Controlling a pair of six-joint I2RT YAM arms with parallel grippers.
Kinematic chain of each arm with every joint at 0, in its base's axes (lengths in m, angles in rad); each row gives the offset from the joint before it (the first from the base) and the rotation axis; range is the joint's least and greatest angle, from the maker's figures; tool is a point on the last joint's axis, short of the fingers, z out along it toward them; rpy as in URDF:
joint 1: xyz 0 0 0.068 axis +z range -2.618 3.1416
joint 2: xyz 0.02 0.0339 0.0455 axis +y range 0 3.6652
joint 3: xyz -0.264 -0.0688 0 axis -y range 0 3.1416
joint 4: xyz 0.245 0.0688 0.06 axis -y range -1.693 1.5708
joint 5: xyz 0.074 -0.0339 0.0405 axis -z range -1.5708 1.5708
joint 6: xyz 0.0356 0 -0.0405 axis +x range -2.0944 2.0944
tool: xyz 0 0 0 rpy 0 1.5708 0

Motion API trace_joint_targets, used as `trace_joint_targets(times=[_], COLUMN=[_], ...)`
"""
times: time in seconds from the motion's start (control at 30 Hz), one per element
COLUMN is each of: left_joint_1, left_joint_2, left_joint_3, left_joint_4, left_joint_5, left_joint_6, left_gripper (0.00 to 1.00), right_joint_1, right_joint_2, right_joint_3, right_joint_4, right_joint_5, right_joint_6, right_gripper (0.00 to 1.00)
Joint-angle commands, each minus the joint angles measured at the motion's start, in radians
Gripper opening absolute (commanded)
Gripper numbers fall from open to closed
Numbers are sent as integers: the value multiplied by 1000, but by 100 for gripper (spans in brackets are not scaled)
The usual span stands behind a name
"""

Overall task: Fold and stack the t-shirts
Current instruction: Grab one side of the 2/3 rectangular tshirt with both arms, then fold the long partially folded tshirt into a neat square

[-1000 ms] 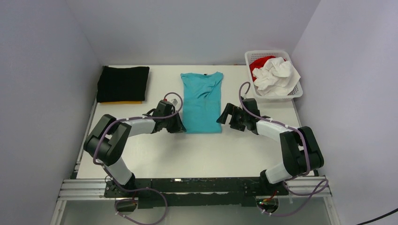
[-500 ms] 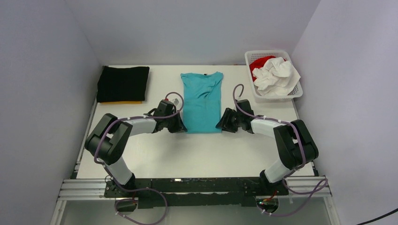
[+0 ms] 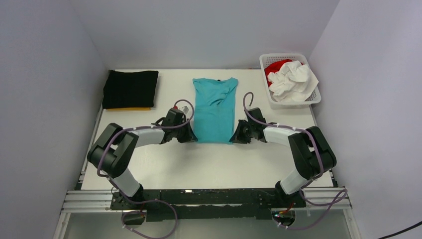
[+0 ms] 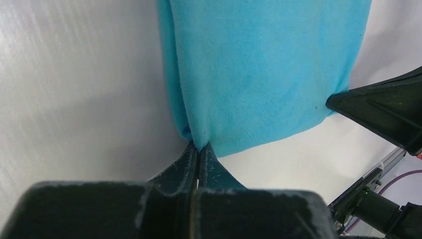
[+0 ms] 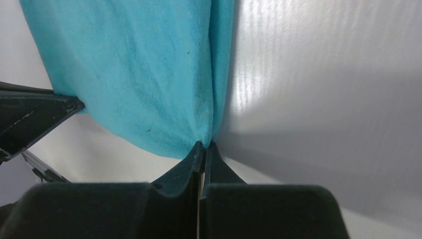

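Observation:
A turquoise t-shirt [image 3: 214,108] lies lengthwise in the middle of the table, sleeves folded in, its dark neck label at the far end. My left gripper [image 3: 191,138] is shut on its near left hem corner [image 4: 200,142]. At the near right hem corner [image 5: 204,137], my right gripper [image 3: 233,139] is likewise shut on the cloth. In the left wrist view the turquoise t-shirt [image 4: 259,64] fills the upper half, with the right gripper's finger [image 4: 383,107] at its far corner. A folded black t-shirt [image 3: 130,88] rests on an orange-yellow one [image 3: 133,108] at the far left.
A white lattice basket [image 3: 314,97] at the far right corner holds a crumpled white shirt [image 3: 293,79] over a red one [image 3: 274,66]. Grey walls close in the table on three sides. White tabletop [image 3: 209,164] stretches between the shirt's hem and the arm bases.
My right gripper moved to the shirt's near right corner and shut on it. The left gripper finished closing on the near left corner and stayed put.

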Motion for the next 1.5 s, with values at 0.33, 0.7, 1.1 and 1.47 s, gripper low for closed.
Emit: trace_joint_targets(times=[0.33, 0.7, 1.1, 1.47], left_joint_1=[-146, -210, -81, 2], left_joint_2=[-520, -945, -637, -278], left_joint_3=[-205, -187, 63, 336], left_joint_4=[-383, -464, -313, -327], left_joint_5=[-82, 63, -127, -230], left_joint_6=[37, 97, 143, 168], left_gripper=[0, 0, 0, 0], right_joint_1=[125, 195, 4, -102], right_joint_2=[-262, -447, -348, -164], right_joint_3=[-8, 75, 224, 359], right_joint_4=[-431, -555, -397, -301], right_joint_5=[-363, -526, -347, -120], right_joint_6=[-166, -141, -129, -118], right_gripper=[0, 0, 0, 0])
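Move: Both hands already pinch the near hem corners of the turquoise t-shirt, about 14 cm apart and close to the table. Its collar end lies roughly 33 cm ahead of the left hand and 8 cm to its right, and 33 cm ahead of the right hand and 6 cm to its left. The black folded cloth stands some 26 cm ahead and 28 cm left of the left hand, the laundry basket about 28 cm ahead and 27 cm right of the right hand. Keep both grippers shut on the hem corners and pull them together about 15 cm back towards the base, low at first, then rising as they go. Near 12 cm up, reverse and carry the hem forward about as far, over the shirt towards its collar, tipping the left fingers up somewhat; let the right wrist swing some 30 degrees counter-clockwise and most of the way back. ##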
